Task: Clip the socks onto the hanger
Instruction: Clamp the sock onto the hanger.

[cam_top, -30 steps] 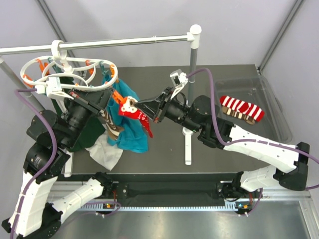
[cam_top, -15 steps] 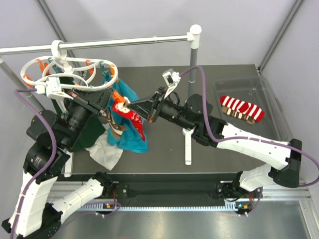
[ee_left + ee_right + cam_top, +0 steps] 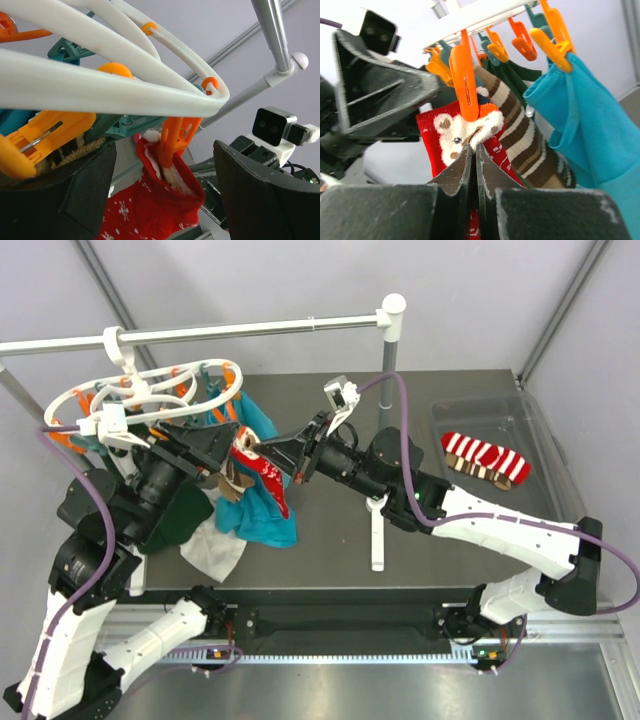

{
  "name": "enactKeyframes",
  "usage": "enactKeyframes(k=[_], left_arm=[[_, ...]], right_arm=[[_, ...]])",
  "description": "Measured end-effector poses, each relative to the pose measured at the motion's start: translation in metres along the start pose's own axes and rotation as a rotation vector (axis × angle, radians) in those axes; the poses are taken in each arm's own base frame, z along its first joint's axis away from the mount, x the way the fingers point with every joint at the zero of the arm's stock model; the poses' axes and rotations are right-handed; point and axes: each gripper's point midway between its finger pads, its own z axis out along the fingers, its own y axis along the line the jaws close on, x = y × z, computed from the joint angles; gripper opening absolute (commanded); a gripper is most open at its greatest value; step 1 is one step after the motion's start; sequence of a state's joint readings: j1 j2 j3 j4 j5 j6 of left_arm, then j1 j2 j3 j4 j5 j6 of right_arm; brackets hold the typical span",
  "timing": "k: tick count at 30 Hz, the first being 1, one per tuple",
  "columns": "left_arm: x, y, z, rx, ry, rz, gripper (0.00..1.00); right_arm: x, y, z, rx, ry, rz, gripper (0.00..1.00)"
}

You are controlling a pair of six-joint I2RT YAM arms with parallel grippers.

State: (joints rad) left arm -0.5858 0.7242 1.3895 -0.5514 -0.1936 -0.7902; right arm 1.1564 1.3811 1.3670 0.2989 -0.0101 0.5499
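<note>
The white hanger [image 3: 150,390] hangs from the rail, with orange and teal clothespins under its ring [image 3: 125,85]. An orange clothespin [image 3: 175,142] bites the cuff of a red sock [image 3: 160,200] with snowflake dots. My left gripper [image 3: 164,165] stands wide open around that pin and cuff, touching neither. My right gripper [image 3: 474,148] is shut on the same red sock [image 3: 445,135] just below the pin [image 3: 465,80]. A brown striped sock [image 3: 520,130] hangs beside it. Another red striped sock [image 3: 485,458] lies on a brown one in the tray at the right.
A teal garment [image 3: 265,515] hangs from the hanger beside the socks, over a white cloth [image 3: 215,550] and a dark green cloth [image 3: 175,520]. The long white rail [image 3: 250,328] and its post [image 3: 388,350] cross the back. The clear tray [image 3: 540,430] sits at the right.
My left gripper has opened and let go of the orange clothespin, which now grips the red sock's cuff. The hanger has swung and tilted. My right gripper moved left with the sock, then slowed.
</note>
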Motion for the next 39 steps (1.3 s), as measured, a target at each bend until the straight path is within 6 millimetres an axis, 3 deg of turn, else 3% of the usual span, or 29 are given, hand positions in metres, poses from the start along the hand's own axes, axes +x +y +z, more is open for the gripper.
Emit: enactKeyframes(k=[9, 18, 24, 32, 39], left_arm=[[0.003, -0.016, -0.018, 0.081, 0.048, -0.017, 0.73], [0.026, -0.030, -0.039, 0.164, 0.188, -0.075, 0.67], [0.027, -0.034, -0.050, 0.178, 0.213, -0.095, 0.58], [-0.003, -0.049, -0.073, 0.233, 0.128, -0.051, 0.51], [-0.058, -0.043, -0.109, 0.173, -0.081, 0.072, 0.51]], right_arm=[[0.002, -0.025, 0.006, 0.086, 0.041, -0.159, 0.02], [-0.003, -0.069, 0.006, 0.185, 0.092, -0.237, 0.02], [-0.010, -0.071, 0.007, 0.196, 0.092, -0.233, 0.02], [-0.018, -0.081, 0.013, 0.239, 0.084, -0.209, 0.02], [-0.018, -0.093, 0.022, 0.295, 0.093, -0.223, 0.03]])
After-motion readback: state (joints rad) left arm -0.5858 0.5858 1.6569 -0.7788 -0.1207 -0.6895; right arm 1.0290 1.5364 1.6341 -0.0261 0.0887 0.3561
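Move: The orange clip on the red sock's cuff sits between the left hand's open fingers, about 3 cm ahead and 1 cm right, level with them; the hanger's rim is some 5 cm above it. The right hand, shut on the sock below its cuff, has that clip about 5 cm left, 2 cm ahead and 4 cm up. From the right hand, the striped sock hangs some 7 cm left, 2 cm ahead and 5 cm lower, the teal cloth roughly 8 cm ahead, 4 cm left and 8 cm lower. Left hand backs some 10 cm off the clip, rising late; right carries the red sock about 9 cm forward. ##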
